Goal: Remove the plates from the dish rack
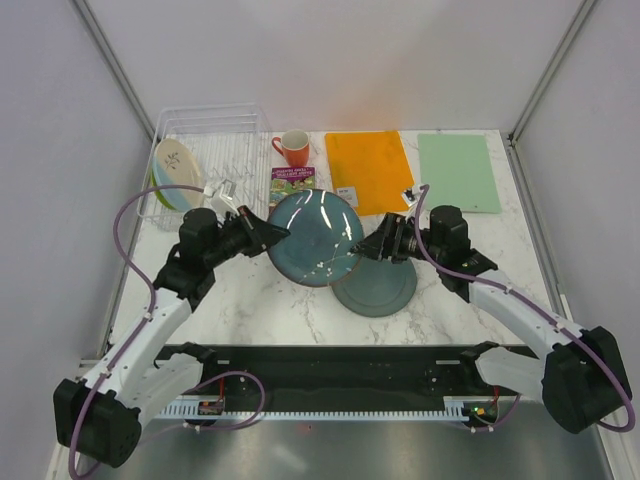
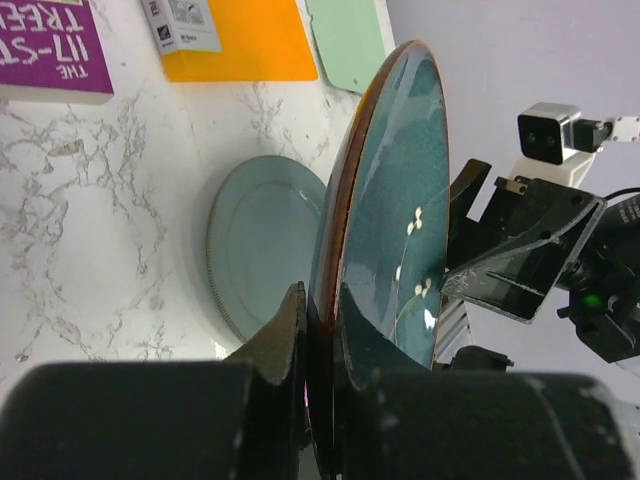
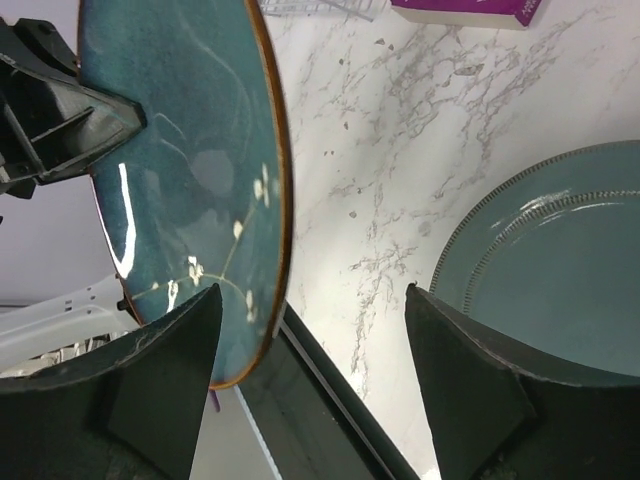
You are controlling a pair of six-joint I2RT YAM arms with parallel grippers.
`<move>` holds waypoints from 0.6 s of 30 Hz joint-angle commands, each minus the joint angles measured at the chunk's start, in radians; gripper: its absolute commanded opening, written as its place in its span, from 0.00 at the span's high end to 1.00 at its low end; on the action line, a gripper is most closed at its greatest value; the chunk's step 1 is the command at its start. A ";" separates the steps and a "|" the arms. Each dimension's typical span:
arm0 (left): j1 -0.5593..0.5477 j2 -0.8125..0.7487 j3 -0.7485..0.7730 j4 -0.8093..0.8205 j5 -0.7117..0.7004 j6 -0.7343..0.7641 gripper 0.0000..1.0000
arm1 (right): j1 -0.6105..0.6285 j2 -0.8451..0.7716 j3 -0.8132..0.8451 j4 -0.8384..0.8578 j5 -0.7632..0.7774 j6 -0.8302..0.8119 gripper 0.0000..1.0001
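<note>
My left gripper (image 1: 280, 232) is shut on the left rim of the glossy dark teal plate (image 1: 313, 238), which it holds tilted above the table. In the left wrist view both fingers pinch that plate (image 2: 395, 200) edge-on at the gripper (image 2: 325, 310). At the plate's right rim my right gripper (image 1: 360, 248) stands open; its wrist view shows the teal plate (image 3: 180, 150) just inside the left finger (image 3: 170, 350), untouched. A grey-green plate (image 1: 380, 285) lies flat on the table below. The dish rack (image 1: 215, 135) at the back left holds a cream plate (image 1: 175, 165) and a lime-green one (image 1: 165, 195).
An orange mug (image 1: 294, 148) and a purple-and-green book (image 1: 292, 180) sit just behind the held plate. An orange mat (image 1: 368, 168) and a green mat (image 1: 458, 170) lie flat at the back right. White walls enclose the table.
</note>
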 commanded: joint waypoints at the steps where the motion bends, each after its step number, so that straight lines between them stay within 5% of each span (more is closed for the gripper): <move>1: -0.017 -0.019 -0.002 0.188 0.054 -0.115 0.98 | 0.030 0.033 0.010 0.107 0.000 0.021 0.20; 10: -0.045 -0.017 -0.056 0.222 0.053 -0.136 0.98 | 0.055 0.124 -0.013 0.229 -0.043 0.060 0.67; 13: -0.045 -0.017 -0.077 0.254 0.079 -0.139 0.98 | 0.055 0.156 -0.012 0.252 -0.073 0.060 0.97; 18: -0.046 -0.002 -0.102 0.271 0.143 -0.127 0.97 | 0.055 0.127 -0.007 0.156 0.008 0.015 1.00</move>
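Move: The grey-blue plate, already pinched at its left rim by the left hand, has its middle about 9 cm right of that hand and 2 cm lower. From the open right hand the middle lies about 11 cm left, 3 cm ahead and slightly above. The first plate on the table sits some 5 cm right, 3 cm back and 16 cm below the right hand; the book is about 17 cm left and 21 cm ahead of that hand, also on the table. The right fingers shut from wide open and pinch the plate's right rim as the hand slides about 2 cm left onto it, then sinks about 2 cm, its fingers tipping slightly downward. The left hand keeps its grip and lowers its side about 4 cm, easing roughly 1 cm back. ##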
